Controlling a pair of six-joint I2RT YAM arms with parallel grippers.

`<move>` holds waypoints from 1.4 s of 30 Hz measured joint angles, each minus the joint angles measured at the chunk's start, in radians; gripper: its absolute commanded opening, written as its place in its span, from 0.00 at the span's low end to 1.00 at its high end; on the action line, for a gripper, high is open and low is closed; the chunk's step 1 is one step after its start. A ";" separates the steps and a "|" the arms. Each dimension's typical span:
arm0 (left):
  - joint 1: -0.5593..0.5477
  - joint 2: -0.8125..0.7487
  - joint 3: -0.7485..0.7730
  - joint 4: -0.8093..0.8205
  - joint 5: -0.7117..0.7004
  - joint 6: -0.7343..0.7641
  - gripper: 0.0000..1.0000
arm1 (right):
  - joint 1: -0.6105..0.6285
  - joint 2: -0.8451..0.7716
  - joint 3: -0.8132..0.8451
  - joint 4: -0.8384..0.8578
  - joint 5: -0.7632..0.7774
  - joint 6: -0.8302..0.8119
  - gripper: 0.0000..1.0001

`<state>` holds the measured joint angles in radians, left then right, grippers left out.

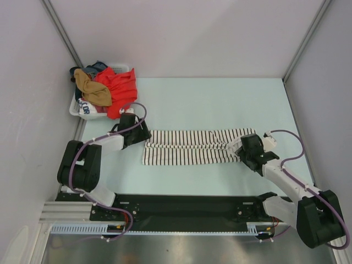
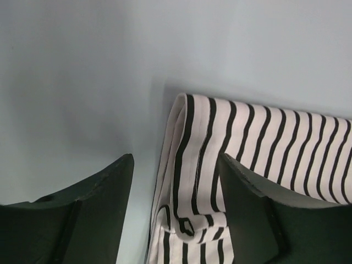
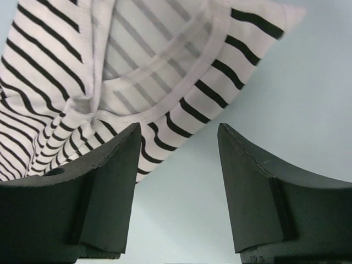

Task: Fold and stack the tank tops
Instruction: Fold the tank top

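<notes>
The striped tank top [image 1: 192, 147] lies on the table as a long folded band running left to right between my two grippers. My left gripper [image 1: 142, 133] is at its left end. In the left wrist view this gripper [image 2: 176, 159] is open, and the top's folded end [image 2: 209, 154] lies loose between its fingers [image 2: 93, 203]. At the right end my right gripper [image 1: 241, 148] hovers, open in its wrist view [image 3: 179, 129], with the neckline end of the striped top [image 3: 110, 71] just beyond its fingertips. The tan-brown tank top [image 1: 93, 91] sits on the pile in the basket.
A white laundry basket [image 1: 74, 108] stands in the far left corner, heaped with a red garment [image 1: 121, 88] and other clothes. Grey walls close in the table on the left, back and right. Pale table surface [image 1: 209, 104] stretches behind the striped top.
</notes>
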<state>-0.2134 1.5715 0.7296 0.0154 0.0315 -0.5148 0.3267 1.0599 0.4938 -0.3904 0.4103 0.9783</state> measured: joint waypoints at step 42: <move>-0.005 0.048 0.029 -0.017 0.014 -0.054 0.00 | -0.262 0.251 0.021 0.240 -0.203 0.014 0.00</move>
<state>-0.2184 1.6192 0.7589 -0.0017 0.0460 -0.5690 0.0643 1.3109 0.5144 -0.1501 0.2073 0.9924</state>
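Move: The folded striped tank top's left edge is about 2 cm ahead of the left hand, 1 cm right and 1 cm below; its far left corner is some 6 cm ahead and 1 right, its near left corner about 14 back and 2 left. For the right hand, the right edge is about 2 cm ahead, 1 right and 3 below; the strap tip stands roughly 12 ahead and 7 right, the strap opening 8 ahead and 3 left. Both open hands close on the ends of the tank top: the left eases about 2 cm forward and slightly right and down and pinches the left edge just short of its far corner, while the right sinks some 3 cm, dipping back and then forward, turns roughly 10 degrees clockwise and pinches the right edge near the strap. Keeping their grips, the left then draws about 2 cm back and the right carries its end some 3 cm forward and to the right, the two pulling the cloth askew between them. ##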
